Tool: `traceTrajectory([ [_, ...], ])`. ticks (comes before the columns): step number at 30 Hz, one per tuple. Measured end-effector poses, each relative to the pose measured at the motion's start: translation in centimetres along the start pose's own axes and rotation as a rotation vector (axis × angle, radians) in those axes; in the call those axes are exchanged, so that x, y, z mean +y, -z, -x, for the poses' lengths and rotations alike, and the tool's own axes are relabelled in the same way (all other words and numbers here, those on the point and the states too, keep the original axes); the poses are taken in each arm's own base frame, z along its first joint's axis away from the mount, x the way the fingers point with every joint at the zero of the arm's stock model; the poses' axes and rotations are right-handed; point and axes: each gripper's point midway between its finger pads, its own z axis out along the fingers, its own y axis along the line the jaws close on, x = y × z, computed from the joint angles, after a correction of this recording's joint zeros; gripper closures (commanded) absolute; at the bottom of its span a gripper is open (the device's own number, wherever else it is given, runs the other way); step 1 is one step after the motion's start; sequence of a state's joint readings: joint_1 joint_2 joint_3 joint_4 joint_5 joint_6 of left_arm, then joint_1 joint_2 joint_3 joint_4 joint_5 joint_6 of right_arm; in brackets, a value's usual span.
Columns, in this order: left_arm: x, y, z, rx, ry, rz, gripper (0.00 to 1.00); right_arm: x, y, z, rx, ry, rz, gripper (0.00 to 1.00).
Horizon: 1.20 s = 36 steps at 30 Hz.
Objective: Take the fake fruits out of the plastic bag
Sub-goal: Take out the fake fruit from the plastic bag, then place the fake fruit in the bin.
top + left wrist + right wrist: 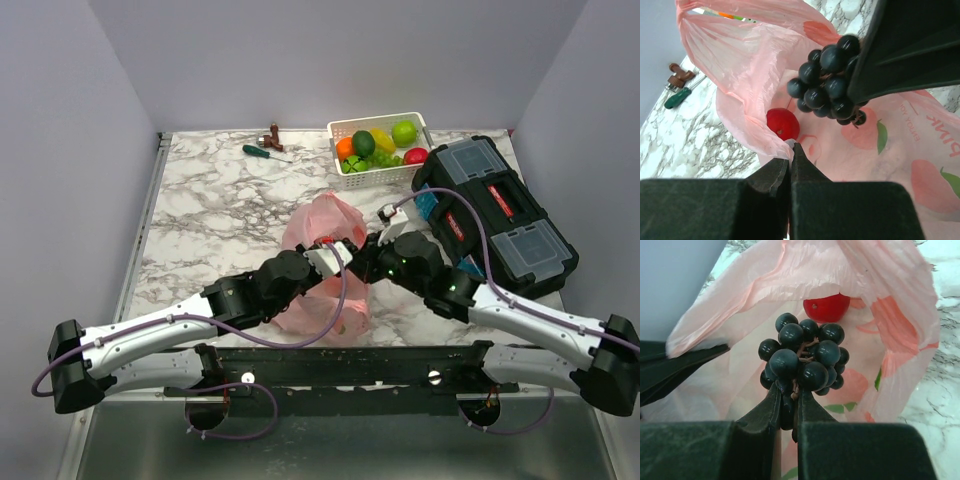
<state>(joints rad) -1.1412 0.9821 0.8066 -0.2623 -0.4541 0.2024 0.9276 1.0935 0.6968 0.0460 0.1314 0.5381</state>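
Observation:
The pink plastic bag (318, 222) lies crumpled mid-table with its mouth held up. My left gripper (790, 146) is shut on a fold of the bag's edge (752, 75). My right gripper (790, 392) is shut on the stem end of a dark grape bunch (802, 357), which hangs in the bag's mouth (890, 315). The left wrist view shows the same bunch (827, 85) under the right finger. A red apple (826, 307) lies deeper inside the bag (782, 123). In the top view both grippers meet over the bag, left (335, 252) and right (368, 258).
A white perforated basket (375, 178) at the back holds an orange (345, 147), a yellow star fruit (383, 140), a green apple (404, 132), a red apple (415, 156) and green grapes (360, 165). A black toolbox (495, 215) fills the right side. A green-handled screwdriver (262, 152) lies back left.

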Motion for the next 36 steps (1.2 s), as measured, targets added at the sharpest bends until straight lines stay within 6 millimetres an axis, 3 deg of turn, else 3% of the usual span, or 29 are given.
traceTrajectory([
  [5, 0.4, -0.2, -0.4, 0.017, -0.005, 0.029, 1.00, 1.0, 2.9, 2.6, -0.021, 0.018, 0.011, 0.99],
  [10, 0.5, -0.1, -0.4, 0.019, -0.005, 0.035, 1.00, 2.7, 6.2, 8.1, -0.147, 0.030, 0.030, 0.99],
  [17, 0.8, -0.1, -0.4, 0.023, -0.006, 0.051, 1.00, 1.9, 9.2, 13.3, -0.279, 0.016, -0.089, 0.99],
  [24, 1.1, 0.0, -0.4, 0.023, -0.011, 0.064, 1.00, -0.2, 10.0, 14.9, -0.317, 0.014, -0.235, 0.99],
  [36, 1.4, 0.0, -0.3, 0.020, -0.019, 0.077, 1.00, -5.1, 6.1, 13.0, -0.237, 0.077, -0.514, 0.99],
])
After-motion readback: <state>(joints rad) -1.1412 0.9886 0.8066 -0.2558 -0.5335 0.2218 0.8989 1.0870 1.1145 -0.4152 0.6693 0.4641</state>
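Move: Some 45 cm ahead of the right hand, about 8 cm to its right and 15 cm lower, sits the white basket that the held dark grapes are bound for. The red fruit still in the bag is roughly 16 cm ahead, 9 cm left and 14 cm below; the black toolbox stands about 24 cm ahead, 36 cm right and 12 cm down. From the left hand the basket is some 46 cm ahead, 18 cm right and 18 cm lower. Lifting the dark grapes out of the bag's mouth, the right hand rises about 15 cm while heading right, then goes forward and sinks some 5 cm on its way towards the basket. It swings clockwise by nearly 30 degrees, keeping its pinch on the stem. The left fingers stay shut on the bag's rim, holding it up. ##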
